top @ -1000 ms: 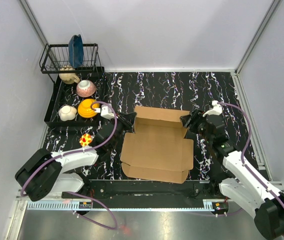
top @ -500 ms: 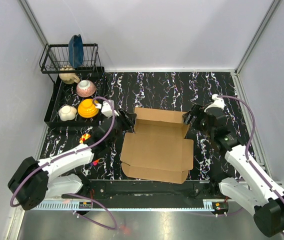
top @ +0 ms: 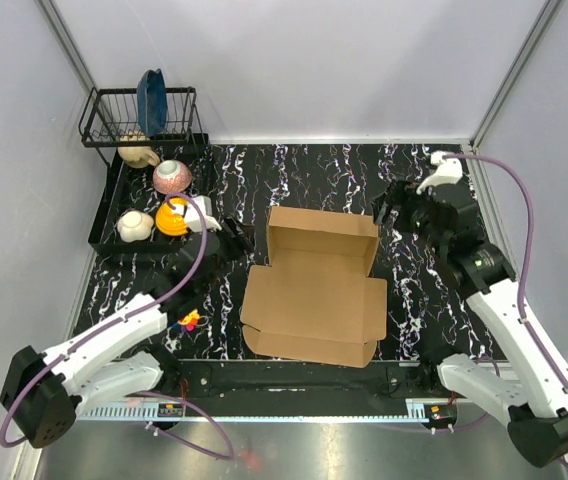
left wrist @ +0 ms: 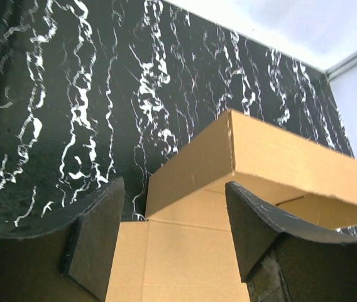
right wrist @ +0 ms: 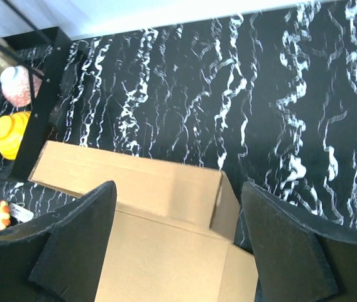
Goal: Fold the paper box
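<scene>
The paper box (top: 314,295) is a brown corrugated cardboard piece lying mid-table, its base flat and its far panel (top: 322,235) folded up with short side tabs. My left gripper (top: 232,240) hovers just off the box's far-left corner, open and holding nothing. In the left wrist view the raised panel (left wrist: 273,154) shows beyond the gripper (left wrist: 175,217), whose fingers are apart. My right gripper (top: 392,208) sits off the far-right corner, also open and apart from the cardboard. The right wrist view looks down on the panel (right wrist: 134,179) past the widely spread gripper (right wrist: 178,220).
A black tray (top: 104,245) at the far left holds a pink bowl (top: 172,176), a yellow bowl (top: 171,216) and a white bowl (top: 134,226). Behind it is a wire rack (top: 139,118). A small red-yellow toy (top: 189,320) lies by the left arm. Walls enclose the table.
Both grippers have opened and backed away from the box's far corners. The right one rose toward the back. The far panel now stands up on its own.
</scene>
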`<state>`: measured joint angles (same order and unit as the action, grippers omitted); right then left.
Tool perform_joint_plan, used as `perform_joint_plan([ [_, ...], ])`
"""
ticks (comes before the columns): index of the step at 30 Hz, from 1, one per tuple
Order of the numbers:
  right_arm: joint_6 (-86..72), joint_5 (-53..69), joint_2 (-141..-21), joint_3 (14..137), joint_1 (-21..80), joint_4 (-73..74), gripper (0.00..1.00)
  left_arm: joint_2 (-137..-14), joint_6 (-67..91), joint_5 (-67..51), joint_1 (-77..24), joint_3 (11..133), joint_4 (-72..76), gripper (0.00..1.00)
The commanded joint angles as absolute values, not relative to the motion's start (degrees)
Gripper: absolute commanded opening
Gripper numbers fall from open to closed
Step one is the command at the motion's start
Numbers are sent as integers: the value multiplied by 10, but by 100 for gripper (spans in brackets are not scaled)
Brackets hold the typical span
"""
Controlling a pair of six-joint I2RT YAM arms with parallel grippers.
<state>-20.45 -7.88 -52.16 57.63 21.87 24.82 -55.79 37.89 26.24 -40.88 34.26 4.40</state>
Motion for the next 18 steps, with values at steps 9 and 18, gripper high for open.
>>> perform_joint_plan([
  [9,153,-391,-682,717,546,333,88,-461,410,284,-400,341,-47,69],
  [18,294,-520,-729,675,637,283,86,-351,431,293,-400,275,-94,69],
])
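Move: The top flap on the box's raised far wall has its middle about 10 cm left of the right hand, 6 cm farther out and some 13 cm below. The box's floor panel is centred around 10 cm left of that hand, 6 cm nearer the base and 24 cm below. From the left hand, the flap's middle is some 17 cm right, 6 cm ahead and 5 cm below; the yellow bowl is about 17 cm left, 10 cm ahead and 10 cm below. Across above the box, towards the middle of its far flap, the right hand sweeps about 11 cm left, drawing back 3–4 cm; it first rises slightly, then sinks. Its open wrist rolls hard left-side-down, nearly 60 degrees, while swinging counter-clockwise. The open left hand backs away from the flap, left and towards its base, bobbing up about 3 cm and down again. ##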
